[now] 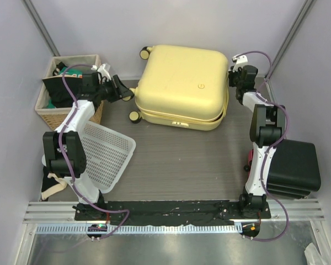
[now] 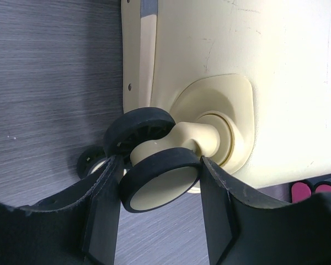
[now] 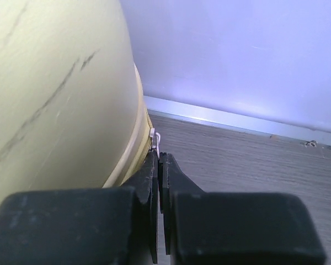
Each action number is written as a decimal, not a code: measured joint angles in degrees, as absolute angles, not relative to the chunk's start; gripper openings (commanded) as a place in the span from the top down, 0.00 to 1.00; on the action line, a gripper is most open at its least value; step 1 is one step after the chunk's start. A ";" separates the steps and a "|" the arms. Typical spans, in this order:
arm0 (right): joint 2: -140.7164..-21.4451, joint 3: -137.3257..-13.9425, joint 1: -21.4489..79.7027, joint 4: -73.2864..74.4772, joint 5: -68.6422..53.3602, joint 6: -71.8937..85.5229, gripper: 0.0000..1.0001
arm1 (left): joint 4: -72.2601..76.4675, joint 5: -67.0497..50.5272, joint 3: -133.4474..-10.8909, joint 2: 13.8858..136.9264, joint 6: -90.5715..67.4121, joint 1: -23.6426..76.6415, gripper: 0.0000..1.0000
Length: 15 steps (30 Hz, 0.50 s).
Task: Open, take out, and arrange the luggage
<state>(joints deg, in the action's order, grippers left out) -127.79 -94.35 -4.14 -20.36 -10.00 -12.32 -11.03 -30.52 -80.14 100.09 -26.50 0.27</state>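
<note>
The luggage (image 1: pixel 182 83) is a large pale-yellow hard-shell suitcase lying flat at the back of the table, lid down. My left gripper (image 1: pixel 127 94) is at its left side. In the left wrist view, that gripper (image 2: pixel 160 163) is shut on a cream-and-black caster wheel (image 2: pixel 160 185), one finger pressed against each side. My right gripper (image 1: pixel 231 77) is at the suitcase's right rear corner. In the right wrist view its jaws (image 3: pixel 159 155) are shut on a small white zipper pull (image 3: pixel 156 138) at the shell's seam (image 3: pixel 135 149).
A wicker basket (image 1: pixel 74 57) holding dark clothes stands at the back left. A white mesh tray (image 1: pixel 107 152) lies tilted by the left arm. A black hard case (image 1: pixel 295 165) sits at the right. Walls close in behind and on both sides.
</note>
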 measured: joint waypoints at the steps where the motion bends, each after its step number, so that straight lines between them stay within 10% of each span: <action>1: -128.64 -95.44 -4.14 -20.29 -10.11 -12.27 0.97 | -10.96 -30.46 -80.03 99.98 -26.52 0.27 1.00; 10: -129.91 -96.77 -6.22 -25.45 -10.20 -8.21 0.09 | -9.23 -30.94 -77.97 97.32 -31.44 -0.10 1.00; 15: -121.58 -89.25 -8.10 -25.54 -7.18 -3.51 0.06 | -5.98 -31.40 -77.56 95.11 -36.75 -0.23 1.00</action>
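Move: The zip pull on the suitcase's right side is already pinched in the right fingertips; the yellow suitcase's middle lies some 24 cm to the left and 6 cm back, about level. From the left hand, which already grips an upper wheel, the lower near wheel is about 3 cm right, 6 cm back and 12 cm below; the far wheel is some 22 cm ahead and 8 cm right, level in height. The zip pull is about 13 cm ahead, 50 cm right and 6 cm below that hand. The zip pull is drawn only a last centimetre or so forward along the seam before the right fingers spring wide open and let go; that hand then lifts about 5 cm while swinging as far right, backing slightly, away from the suitcase. The upper wheel stays gripped by the left hand, which starts slowly and then raises it about 4 cm, tilting some 10 degrees. ##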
